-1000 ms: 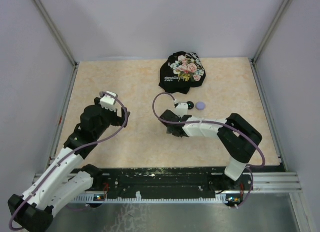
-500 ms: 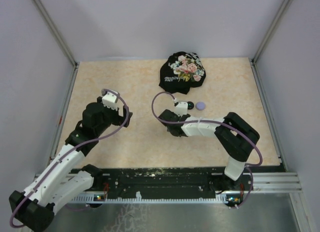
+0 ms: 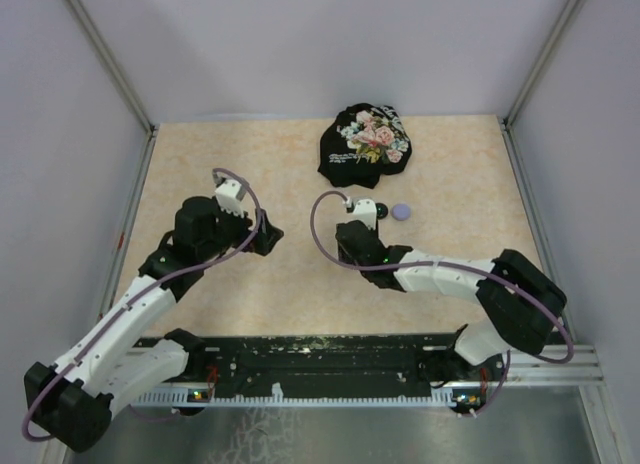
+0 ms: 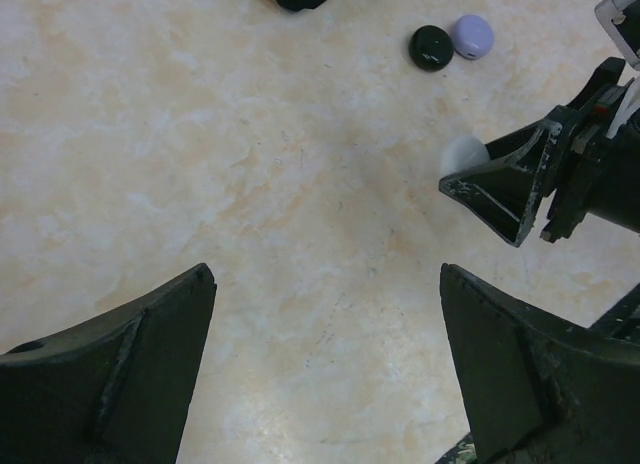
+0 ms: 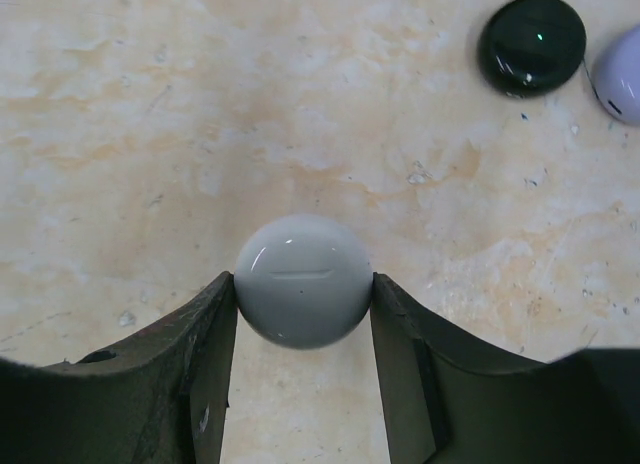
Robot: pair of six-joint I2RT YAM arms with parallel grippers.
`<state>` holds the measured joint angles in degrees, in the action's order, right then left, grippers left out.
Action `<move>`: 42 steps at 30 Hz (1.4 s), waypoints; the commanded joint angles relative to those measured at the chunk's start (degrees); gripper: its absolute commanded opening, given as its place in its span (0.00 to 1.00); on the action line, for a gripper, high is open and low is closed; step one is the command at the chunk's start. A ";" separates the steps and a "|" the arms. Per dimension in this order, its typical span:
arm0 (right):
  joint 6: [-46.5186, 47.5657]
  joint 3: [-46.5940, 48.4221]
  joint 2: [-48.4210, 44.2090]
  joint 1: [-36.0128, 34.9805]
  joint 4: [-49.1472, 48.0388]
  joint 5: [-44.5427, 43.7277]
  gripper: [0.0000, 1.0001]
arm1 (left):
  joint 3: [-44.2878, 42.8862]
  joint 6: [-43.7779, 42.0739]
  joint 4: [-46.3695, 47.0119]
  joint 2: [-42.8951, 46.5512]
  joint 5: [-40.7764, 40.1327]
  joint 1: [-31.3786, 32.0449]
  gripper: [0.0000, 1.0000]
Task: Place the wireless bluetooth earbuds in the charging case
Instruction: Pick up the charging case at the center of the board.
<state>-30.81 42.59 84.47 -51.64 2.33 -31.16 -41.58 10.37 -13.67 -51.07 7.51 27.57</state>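
The charging case (image 5: 302, 281) is a glossy white round puck held a little above the beige table (image 5: 150, 134). My right gripper (image 5: 302, 284) is shut on it, one finger pressed against each side. In the left wrist view the same case (image 4: 462, 152) peeks out behind a right-arm finger (image 4: 505, 184). My left gripper (image 4: 326, 274) hangs open over bare table to the left of it, with nothing between its fingers, and shows at centre left in the top view (image 3: 268, 234). The earbuds are not in view.
A black puck (image 5: 531, 44) and a lavender puck (image 5: 622, 74) lie side by side just beyond the held case. The lavender puck (image 3: 401, 211) sits right of table centre. A black floral cloth (image 3: 365, 139) lies at the back. Metal frame posts border both sides.
My right gripper has narrowed onto the white case while its arm stretched out lower to the right. The left gripper has moved right, toward the centre.
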 commanded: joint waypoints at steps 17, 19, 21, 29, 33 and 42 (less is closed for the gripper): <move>36.24 -14.93 -16.02 -2.49 -44.46 18.96 0.38 | 1.85 19.77 19.23 -8.41 21.86 -0.19 0.83; 37.50 -15.59 -16.44 -2.71 -46.70 20.13 0.37 | 1.94 20.85 21.12 -9.32 23.23 -0.07 0.79; 37.90 -15.49 -16.51 -2.96 -47.30 20.51 0.37 | 1.87 21.54 22.18 -10.14 24.00 0.14 0.76; 39.58 -15.29 -15.41 -4.40 -48.68 20.15 0.38 | 1.94 23.16 25.26 -12.77 24.77 1.77 0.68; 40.52 -14.98 -14.97 -4.86 -48.99 19.71 0.38 | 2.12 23.82 27.08 -14.44 25.59 2.66 0.63; 41.52 -14.63 -13.04 -6.14 -49.55 19.33 0.38 | 1.86 24.60 29.94 -18.14 25.54 5.13 0.52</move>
<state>9.67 26.68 70.87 -56.62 -42.87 -11.90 -40.03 34.52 13.02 -67.96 32.12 31.70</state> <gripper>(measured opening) 0.506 0.536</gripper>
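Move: The white charging case is in my right fingers, already some 5 cm off the board. From my left hand it lies about 21 cm to the right, 1 cm ahead and 13 cm lower; equally, my open left fingers are 21 cm left of my right hand and 13 cm above it. On the board, 5 cm below my right hand, the black case sits 11 cm ahead and 8 cm right, the purple case 11 cm ahead and 13 cm right. I lift the white case about 12 cm with my right hand, carrying it some 7 cm left towards my left fingers, grip unchanged, while tipping the hand up and swinging it counter-clockwise, each by over 30 degrees. My left hand comes about 11 cm right to meet it, rolling left side down and turning clockwise, its fingers narrowing to roughly half open around the case's near edge. ##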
